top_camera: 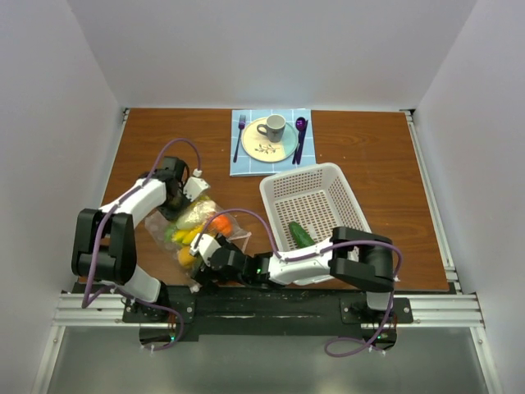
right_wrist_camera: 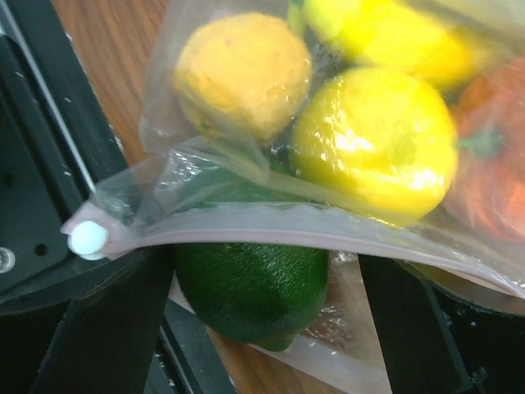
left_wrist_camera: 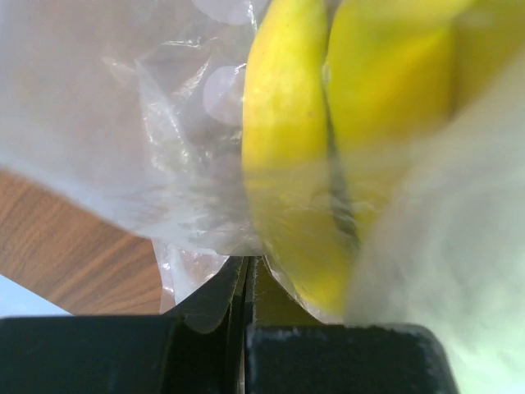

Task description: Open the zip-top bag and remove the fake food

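The clear zip-top bag (top_camera: 202, 215) lies at the near left of the table with fake food inside: an orange-red round one (top_camera: 219, 222) and yellow pieces (top_camera: 189, 235). My left gripper (top_camera: 195, 194) is shut on the bag's far end; its wrist view shows the jaws (left_wrist_camera: 248, 264) pinching plastic beside yellow pieces (left_wrist_camera: 287, 164). My right gripper (right_wrist_camera: 262, 275) is open at the bag's near end (top_camera: 200, 249). A green round fruit (right_wrist_camera: 250, 287) sits between its fingers, under the pinkish zip strip (right_wrist_camera: 328, 232) with its white slider (right_wrist_camera: 86, 239). A green cucumber (top_camera: 300, 235) lies in the basket.
A white perforated basket (top_camera: 299, 174) stands right of the bag. At the back, a blue mat (top_camera: 246, 167) holds a plate (top_camera: 283, 148), cup (top_camera: 273, 126), fork (top_camera: 239, 136) and purple spoon (top_camera: 300, 135). The black base rail (top_camera: 271, 302) runs along the near edge.
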Robot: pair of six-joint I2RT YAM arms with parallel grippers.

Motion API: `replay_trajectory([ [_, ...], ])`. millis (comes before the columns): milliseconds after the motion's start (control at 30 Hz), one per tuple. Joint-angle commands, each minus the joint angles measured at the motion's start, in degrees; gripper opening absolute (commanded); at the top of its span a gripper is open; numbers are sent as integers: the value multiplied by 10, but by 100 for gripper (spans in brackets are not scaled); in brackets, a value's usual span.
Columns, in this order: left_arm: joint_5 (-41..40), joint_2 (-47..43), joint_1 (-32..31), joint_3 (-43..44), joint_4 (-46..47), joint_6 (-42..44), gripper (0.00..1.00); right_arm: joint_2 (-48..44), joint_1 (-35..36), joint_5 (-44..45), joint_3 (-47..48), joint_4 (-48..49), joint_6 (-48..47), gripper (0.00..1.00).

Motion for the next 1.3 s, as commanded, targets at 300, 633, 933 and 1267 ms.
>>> replay_trajectory([
  [300,94,-74,30,133,-159,17,0,-93,-18,25,-87,33,52,11],
  [633,120,-42,132,291,-208,54,0,-194,-19,48,-109,-137,144,1],
  [933,203,-45,114,324,-258,22,0,-332,-20,121,-98,-301,178,0],
  [1267,196,-78,80,350,-299,-1,0,-322,-149,311,-36,-525,287,0],
])
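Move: The avocado lies in the bag's mouth between the right hand's open fingers, its middle about 2 cm below the hand point. From that hand the lemon is some 8 cm ahead and 1 cm right, the orange 4 cm ahead and 4 cm left, both about 2 cm lower; the basket's middle is roughly 31 cm right and 13 cm ahead. From the left hand, the avocado is about 15 cm back and 9 cm right, 1 cm lower. The right fingers dip about 1.5 cm and close around the avocado, then draw it out of the bag's mouth to the right, rising, and carry it towards the basket, some 19 cm right and 13 cm up with a late swing forward and a clockwise turn. The left hand, still pinching the bag's far end, lifts it about 15 cm, staying shut. ##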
